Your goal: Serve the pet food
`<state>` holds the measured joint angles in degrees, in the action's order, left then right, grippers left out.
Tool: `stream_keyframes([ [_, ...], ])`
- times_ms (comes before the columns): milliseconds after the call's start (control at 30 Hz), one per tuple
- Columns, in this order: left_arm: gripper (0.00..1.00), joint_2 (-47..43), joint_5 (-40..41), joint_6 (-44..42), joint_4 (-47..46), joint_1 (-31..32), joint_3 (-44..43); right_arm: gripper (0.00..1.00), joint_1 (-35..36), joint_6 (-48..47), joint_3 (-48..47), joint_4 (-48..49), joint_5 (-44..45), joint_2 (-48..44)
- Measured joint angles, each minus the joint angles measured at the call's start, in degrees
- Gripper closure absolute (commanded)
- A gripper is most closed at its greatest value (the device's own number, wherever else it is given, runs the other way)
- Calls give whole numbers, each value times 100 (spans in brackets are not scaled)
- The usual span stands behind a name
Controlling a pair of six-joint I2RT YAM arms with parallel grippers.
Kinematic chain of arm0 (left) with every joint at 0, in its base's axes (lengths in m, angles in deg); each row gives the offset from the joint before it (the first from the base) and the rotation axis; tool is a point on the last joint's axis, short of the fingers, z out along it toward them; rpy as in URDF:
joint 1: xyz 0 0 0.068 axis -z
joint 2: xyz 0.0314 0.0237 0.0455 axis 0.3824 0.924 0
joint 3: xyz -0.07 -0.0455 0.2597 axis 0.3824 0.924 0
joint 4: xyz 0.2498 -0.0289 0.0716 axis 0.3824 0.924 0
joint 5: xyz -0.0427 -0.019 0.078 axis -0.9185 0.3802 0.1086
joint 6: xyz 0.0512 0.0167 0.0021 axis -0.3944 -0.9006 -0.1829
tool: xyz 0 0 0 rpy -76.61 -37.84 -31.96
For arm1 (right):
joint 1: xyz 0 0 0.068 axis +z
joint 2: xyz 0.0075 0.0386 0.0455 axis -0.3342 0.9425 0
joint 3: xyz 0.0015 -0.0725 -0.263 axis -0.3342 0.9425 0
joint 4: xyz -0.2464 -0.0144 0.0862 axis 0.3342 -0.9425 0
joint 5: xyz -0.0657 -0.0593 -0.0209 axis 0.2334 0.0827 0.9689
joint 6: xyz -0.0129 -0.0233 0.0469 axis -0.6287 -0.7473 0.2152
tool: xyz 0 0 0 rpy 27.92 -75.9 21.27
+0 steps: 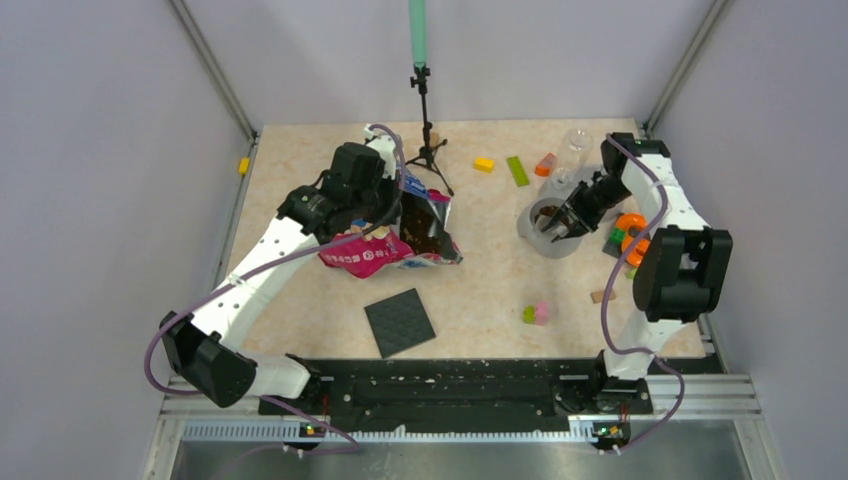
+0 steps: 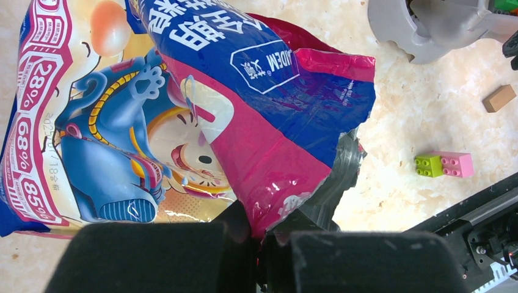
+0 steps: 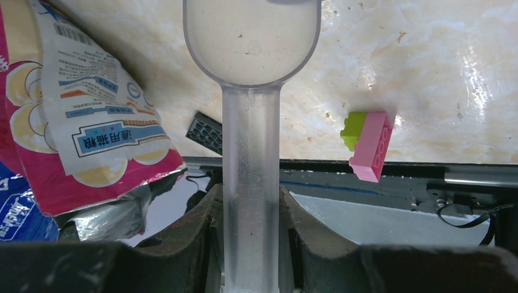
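The glossy pink-and-blue pet food bag (image 1: 385, 250) lies left of centre with its dark torn mouth facing right. My left gripper (image 2: 262, 238) is shut on the bag's (image 2: 183, 110) torn pink edge. Brown pet food (image 1: 546, 211) shows inside the grey bowl (image 1: 533, 236) on the right. My right gripper (image 1: 562, 224) hovers over that bowl, shut on the handle of a clear plastic scoop (image 3: 251, 152). The scoop's cup (image 3: 251, 43) looks empty, with the table showing through it. In the left wrist view the bowl's rim (image 2: 397, 30) sits at the top right.
A small black tripod (image 1: 428, 120) stands at the back. A black square mat (image 1: 400, 322) lies near the front. Toy blocks are scattered around: yellow (image 1: 484, 164), green (image 1: 517, 171), orange (image 1: 545, 165), a green-pink pair (image 1: 536, 314). Orange toy rings (image 1: 631, 232) sit right of the bowl.
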<state>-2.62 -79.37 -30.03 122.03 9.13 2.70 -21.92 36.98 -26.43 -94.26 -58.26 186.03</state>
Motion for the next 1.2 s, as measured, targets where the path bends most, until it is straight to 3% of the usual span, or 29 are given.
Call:
stream_keyframes([
  [267,100,-9,9,-15,9,0,0,100,-2,118,-199,2,-59,-129],
  [633,100,-44,-15,-44,61,-2,0,100,-4,157,321,76,-63,-573],
  [1067,100,-42,-168,-15,57,-26,0,100,11,-555,487,391,232,-2120],
  [1200,100,7,-256,-11,50,-42,-7,100,448,-820,481,557,306,-2603],
])
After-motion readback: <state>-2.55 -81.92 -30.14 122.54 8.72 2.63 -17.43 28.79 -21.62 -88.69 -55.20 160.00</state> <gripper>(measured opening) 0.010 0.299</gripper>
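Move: The right hand holds the clear scoop by its handle, pan already empty and over the near bowl, whose middle lies about 4 cm left, 3 cm ahead and some 13 cm below. The far bowl is roughly 11 cm ahead and 7 cm right, the glass bottle about 19 cm straight ahead, and the food bag's mouth some 32 cm left and 3 cm ahead. From the left hand the near bowl is roughly 35 cm right, 4 cm ahead and 22 cm below. The right hand, keeping its grip on the scoop, first gives it a small shake over the near bowl, bobbing a centimetre or two up and forward, then back and partly down. From there it climbs, slowly and then faster, to end some 9 cm higher and about 4 cm back, while the wrist tips up by around 30 degrees and turns slightly counter-clockwise, so that the scoop swings from hanging down to reaching forward as it lifts away from the bowl. ##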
